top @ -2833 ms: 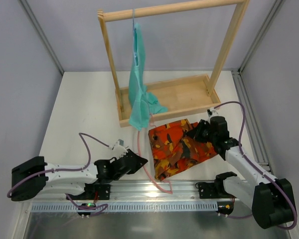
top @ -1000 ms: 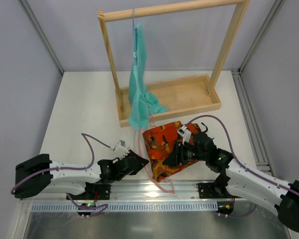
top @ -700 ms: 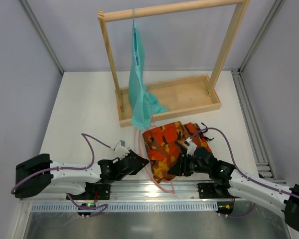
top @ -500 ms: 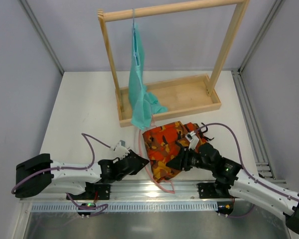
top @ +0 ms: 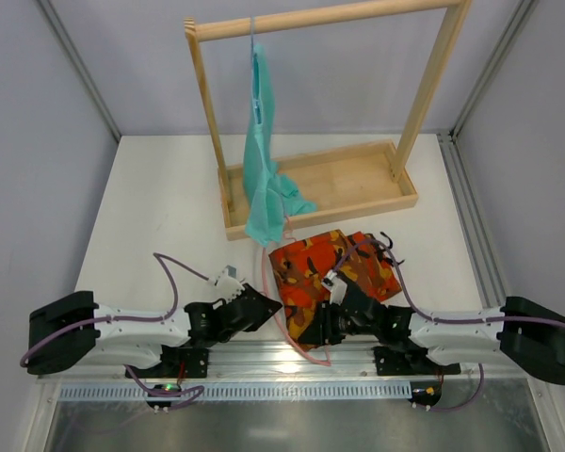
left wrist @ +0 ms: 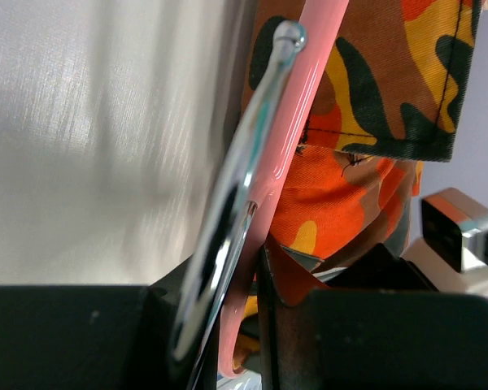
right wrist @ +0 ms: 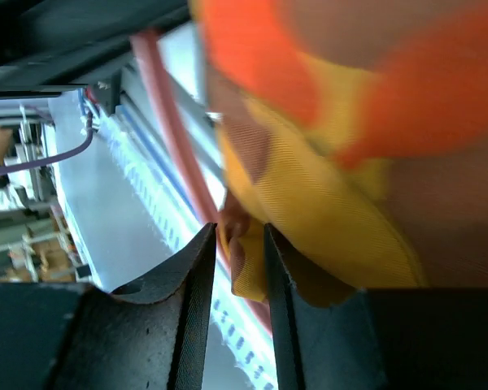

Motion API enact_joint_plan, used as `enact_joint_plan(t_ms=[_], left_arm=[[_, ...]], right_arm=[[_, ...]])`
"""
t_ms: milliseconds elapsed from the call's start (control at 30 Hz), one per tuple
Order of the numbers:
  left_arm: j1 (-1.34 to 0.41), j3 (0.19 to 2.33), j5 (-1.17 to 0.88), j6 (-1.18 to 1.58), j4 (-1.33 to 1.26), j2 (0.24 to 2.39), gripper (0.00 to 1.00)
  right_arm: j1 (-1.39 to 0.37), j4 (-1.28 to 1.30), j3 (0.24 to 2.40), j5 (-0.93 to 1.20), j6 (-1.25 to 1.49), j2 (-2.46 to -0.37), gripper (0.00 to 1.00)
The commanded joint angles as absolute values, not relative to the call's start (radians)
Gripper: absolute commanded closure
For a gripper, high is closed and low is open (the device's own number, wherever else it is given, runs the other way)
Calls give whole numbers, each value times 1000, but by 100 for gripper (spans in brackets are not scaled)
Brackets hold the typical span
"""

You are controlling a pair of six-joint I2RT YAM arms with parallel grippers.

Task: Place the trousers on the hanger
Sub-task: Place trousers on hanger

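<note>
The camouflage trousers (top: 334,264) lie crumpled on the white table, just in front of the wooden rack's base. The pink hanger (top: 266,268) runs along their left edge and curves toward the front rail. My left gripper (top: 264,306) is shut on the hanger (left wrist: 297,122), with its metal hook lying against the pink arm. The trousers (left wrist: 366,73) lie just beyond it. My right gripper (top: 306,325) sits low at the trousers' near corner. Its jaws (right wrist: 237,244) stand narrow around a yellow fold of the trousers (right wrist: 325,162), with the hanger (right wrist: 167,122) behind.
A wooden rack (top: 311,19) with a tray base (top: 358,202) stands at the back. A teal garment (top: 262,160) hangs from the rack, its hem reaching the tray's front. An aluminium rail (top: 264,372) runs along the near table edge. Enclosure walls stand on both sides.
My right arm swung from the trousers' right side down to their near corner and opened its jaws a little around the cloth. The trousers bunched slightly. My left arm stayed put.
</note>
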State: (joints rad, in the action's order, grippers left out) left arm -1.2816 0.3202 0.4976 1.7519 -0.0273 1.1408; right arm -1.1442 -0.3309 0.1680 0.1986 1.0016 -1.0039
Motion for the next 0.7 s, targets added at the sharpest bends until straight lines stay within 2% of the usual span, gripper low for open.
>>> enact_joint_plan(t_ms=[0,133,267,300,400,433,500,533,667], left_arm=[[-1304,276,394,1723,147,1172,100],[-1304,270,396,1721,153,1158,100],[-1304,264,406,1720,158,1140,100],[-1304,264,408,1720,158,1134,100],[-1304,265,408,1717,155,1138,100],[-1305,265,408,1715,150,1141,100],[-1304,265,402,1709,134,1149,100],[-1305,265,397,1706,126,1160,100],[-1305,281,385,1689,123,1181,100]], right_arm=[[-1160,-445,90,109,1063,-1008,66],[-1164,-15,204,-47,1002,-798,66],[-1128,322,398,-218,886,-655,54],[-1044,371,432,-225,852,-646,48],[-840,446,524,-116,660,-676,34],[-698,451,558,-33,617,-725,32],[-577,446,597,52,505,-788,26],[-490,451,618,75,476,-864,25],[-333,431,702,208,374,-1033,23]])
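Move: The trousers lie folded under and beyond the right hand, their middle about 12 cm ahead, 7 cm to its right and 3 cm below, while its fingers are down at their front left corner. The pink hanger's middle is some 5 cm ahead and 6 cm to its left. The wooden box's near edge runs roughly 28 cm ahead and 6 cm to the right. From the left hand, the trousers' middle is about 5 cm ahead and 15 cm to the right. Coming free of the trousers' front left corner after a brief 2 cm dip, the right hand sweeps quickly some 20 cm forward and 14 cm right, arching up to end above the far half of the trousers and already sinking a little. The fingers spread wide and swing clockwise about 30 degrees, steepening downward, while the left hand keeps the pink hanger pinched. ##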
